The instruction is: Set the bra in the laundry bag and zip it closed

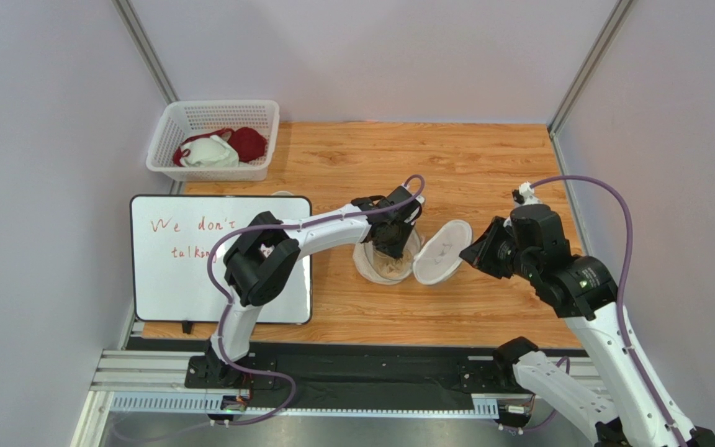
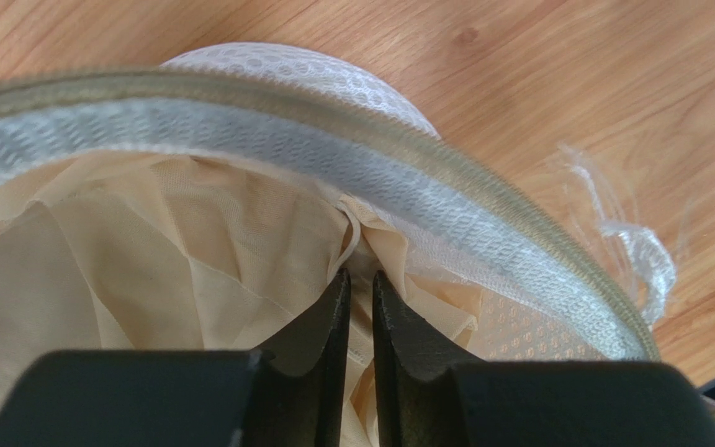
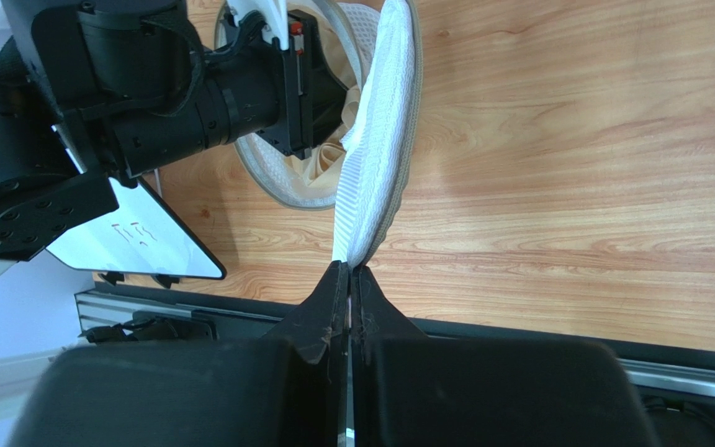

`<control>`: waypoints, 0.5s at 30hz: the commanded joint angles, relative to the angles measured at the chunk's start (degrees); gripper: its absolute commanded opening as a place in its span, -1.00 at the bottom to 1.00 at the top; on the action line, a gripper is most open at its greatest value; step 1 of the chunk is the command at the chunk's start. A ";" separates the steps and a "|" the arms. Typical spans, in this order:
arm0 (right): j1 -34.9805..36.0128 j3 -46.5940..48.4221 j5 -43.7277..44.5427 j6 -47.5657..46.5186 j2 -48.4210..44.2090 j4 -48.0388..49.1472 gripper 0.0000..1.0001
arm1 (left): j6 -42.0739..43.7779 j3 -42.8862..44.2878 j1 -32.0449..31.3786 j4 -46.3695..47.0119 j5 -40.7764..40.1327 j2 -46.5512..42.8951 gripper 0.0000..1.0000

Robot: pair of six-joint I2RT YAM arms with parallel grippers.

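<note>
The laundry bag (image 1: 426, 261) lies open mid-table, its bowl half (image 2: 333, 140) on the wood and its mesh lid (image 3: 380, 140) tipped up to the right. The pale beige bra (image 2: 147, 270) is bunched inside the bowl (image 3: 319, 168). My left gripper (image 2: 361, 275) reaches down into the bowl (image 1: 392, 244), its jaws nearly together with the bra fabric beneath them. My right gripper (image 3: 349, 270) is shut on the lid's right edge and holds it away from the bowl (image 1: 471, 253). Most of the bra is hidden by the left wrist in the top view.
A white lattice basket (image 1: 212, 140) with a dark red and a white garment stands at the back left. A whiteboard (image 1: 221, 256) with red writing lies left of the bag. A scrap of clear plastic (image 2: 632, 242) lies on the wood beside the bowl.
</note>
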 commanded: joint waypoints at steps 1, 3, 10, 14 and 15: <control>0.17 5.26 -1.48 -5.23 1.76 -1.94 -1.00 | 1.07 2.68 -0.05 -1.21 3.26 -2.95 -0.43; 0.25 5.26 -1.40 -5.59 2.03 -1.77 -1.00 | 1.33 2.59 -0.05 -1.38 3.35 -4.63 -0.32; 0.17 5.87 -2.10 -8.75 3.17 -1.85 -1.00 | 1.60 0.31 -0.05 -4.10 1.68 -14.46 -0.01; 0.25 7.89 -2.36 -10.86 3.61 -2.99 -1.00 | 1.07 -2.76 -0.05 -2.18 4.75 -19.39 0.00; 0.34 8.25 -2.45 -11.13 3.70 -3.17 -1.00 | 0.63 -3.81 -0.05 -1.57 5.45 -20.18 0.00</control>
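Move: The left fingers are down inside the open laundry bag, whose middle lies about 1 cm back and 1 cm to their left, some 1 cm below; the bra is heaped in it right at the fingertips, its middle about 2 cm below. The raised lid stands some 10 cm to the left hand's right, 5 cm back and 11 cm higher. The right hand holds that lid by its upper edge, its middle about 4 cm left, 4 cm ahead and 6 cm below; the bag lies from the right hand 13 cm left, 10 cm ahead and 19 cm below. Spread the left fingers to about half open to come free of the bra, and lift the left gripper about 10 cm, slow at first and then quickly, up out of the bag, letting its fingers tip some 10 degrees outward to the right. Keep the right gripper shut on the lid's edge and nearly in place, turning it only slightly counter-clockwise. ##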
